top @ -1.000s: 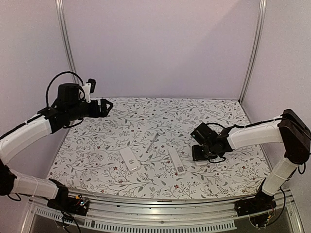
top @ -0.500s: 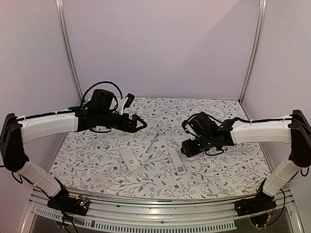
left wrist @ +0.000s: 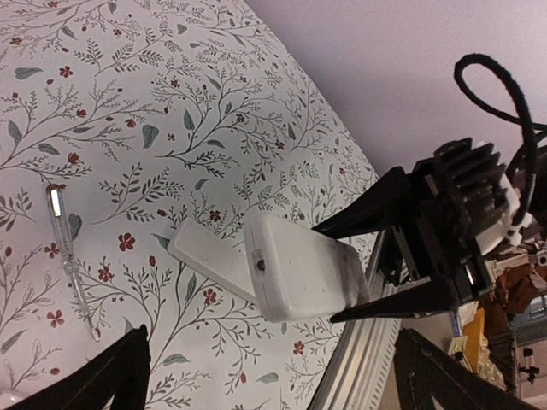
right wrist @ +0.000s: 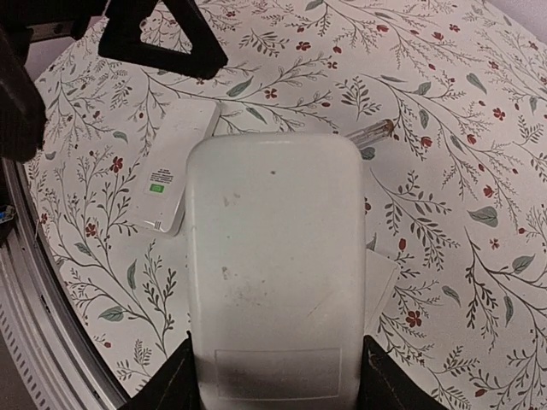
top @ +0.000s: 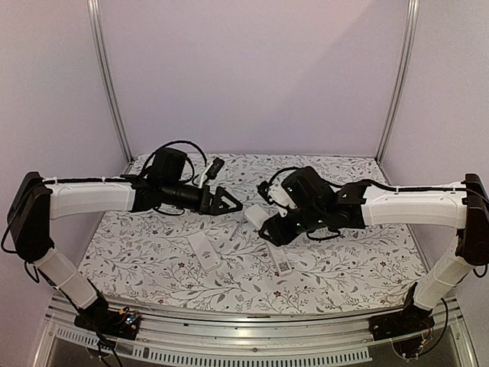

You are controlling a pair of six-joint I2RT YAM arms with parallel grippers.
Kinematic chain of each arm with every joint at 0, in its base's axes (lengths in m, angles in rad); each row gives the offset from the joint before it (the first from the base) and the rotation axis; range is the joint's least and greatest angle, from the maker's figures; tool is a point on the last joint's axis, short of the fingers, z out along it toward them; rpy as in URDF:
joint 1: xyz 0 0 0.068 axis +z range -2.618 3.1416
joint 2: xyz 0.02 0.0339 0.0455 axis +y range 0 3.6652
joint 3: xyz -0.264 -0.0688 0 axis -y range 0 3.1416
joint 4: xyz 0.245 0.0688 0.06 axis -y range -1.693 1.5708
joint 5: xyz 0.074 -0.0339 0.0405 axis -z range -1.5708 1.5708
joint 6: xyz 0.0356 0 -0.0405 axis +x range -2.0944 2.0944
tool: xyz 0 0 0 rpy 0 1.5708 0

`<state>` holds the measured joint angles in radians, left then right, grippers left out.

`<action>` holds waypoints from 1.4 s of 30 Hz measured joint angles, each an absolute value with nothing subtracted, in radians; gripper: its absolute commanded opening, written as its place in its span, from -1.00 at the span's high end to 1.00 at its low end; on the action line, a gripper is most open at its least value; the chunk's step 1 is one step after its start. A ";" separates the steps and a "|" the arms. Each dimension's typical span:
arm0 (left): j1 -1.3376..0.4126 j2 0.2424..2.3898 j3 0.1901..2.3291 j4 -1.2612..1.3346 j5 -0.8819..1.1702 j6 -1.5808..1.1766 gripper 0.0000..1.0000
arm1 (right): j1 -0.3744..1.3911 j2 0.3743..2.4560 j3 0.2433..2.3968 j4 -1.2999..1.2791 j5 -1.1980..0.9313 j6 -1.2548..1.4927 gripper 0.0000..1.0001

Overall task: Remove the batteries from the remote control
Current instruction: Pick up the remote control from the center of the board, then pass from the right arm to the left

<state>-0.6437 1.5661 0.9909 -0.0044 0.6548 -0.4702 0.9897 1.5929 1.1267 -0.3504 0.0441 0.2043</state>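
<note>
My right gripper [top: 269, 226] [right wrist: 273, 380] is shut on the sides of a white remote control [top: 256, 215] [right wrist: 273, 256] [left wrist: 299, 273] and holds it in the air over the middle of the table. The remote's plain face is toward the right wrist camera. My left gripper [top: 228, 203] [left wrist: 273, 384] stands open just left of the remote's free end, not touching it. Both left fingers show at the top left of the right wrist view. The batteries are hidden.
Two more white remotes lie on the flowered cloth, one [top: 205, 251] at front left, one [top: 280, 260] [right wrist: 175, 179] [left wrist: 201, 256] under the held remote. A thin grey pen-like tool [left wrist: 73, 265] [right wrist: 372, 131] lies nearby. A flat white piece [right wrist: 383, 286] sits under the held remote. The metal rail [top: 244, 325] runs along the near edge.
The right gripper has carried the remote up and leftward to the table's middle. The left arm has swung in from the far left, and its open gripper now faces the remote.
</note>
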 measured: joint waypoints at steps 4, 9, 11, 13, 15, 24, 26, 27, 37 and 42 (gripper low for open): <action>-0.644 1.597 0.985 0.024 0.712 -0.501 -0.97 | 1.002 1.593 1.142 -0.333 0.030 0.183 0.02; -0.644 1.625 0.984 0.043 0.763 -0.534 -0.67 | 1.017 1.594 1.154 -0.327 0.023 0.160 0.02; -0.644 1.634 0.984 0.049 0.782 -0.550 -0.53 | 1.024 1.597 1.159 -0.318 0.022 0.153 0.02; -0.644 1.641 0.983 0.055 0.801 -0.562 -0.40 | 1.030 1.602 1.164 -0.310 0.019 0.147 0.02; -0.644 1.648 0.983 0.064 0.820 -0.572 -0.31 | 1.034 1.610 1.170 -0.306 0.019 0.140 0.02; -0.642 1.657 0.982 0.101 0.885 -0.621 -0.03 | 1.050 1.645 1.192 -0.295 0.019 0.115 0.03; -0.640 1.659 0.982 0.110 0.893 -0.631 0.02 | 1.053 1.645 1.192 -0.295 0.021 0.111 0.03; -0.639 1.662 0.982 0.114 0.897 -0.636 0.04 | 1.055 1.646 1.193 -0.295 0.022 0.110 0.03; -0.627 1.687 0.968 0.125 0.928 -0.680 0.21 | 1.068 1.658 1.205 -0.292 0.036 0.100 0.03; -0.619 1.690 0.962 0.138 0.937 -0.698 0.26 | 1.071 1.670 1.212 -0.294 0.047 0.088 0.04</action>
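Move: The right gripper already holds the white remote control, its middle about 2 cm ahead and 3 cm left of that hand; the open left gripper waits some 9 cm left, 3 cm ahead and 3 cm higher. From the left hand the remote is 6 cm right, 2 cm back, 3 cm below. On the table about 16 cm under the left hand lie the narrow remote, 12 cm right and 4 cm back, and the screwdriver, 6 cm ahead, level sideways. Carry the remote control about 5 cm left with the right gripper, drawing slightly back and keeping its grip, so the free end goes in between the left fingers. Bring the left gripper back, down and a little right, some 3 cm in all, rolling it about 20 degrees, and narrow its fingers from wide open to under half around that end, above and below. ##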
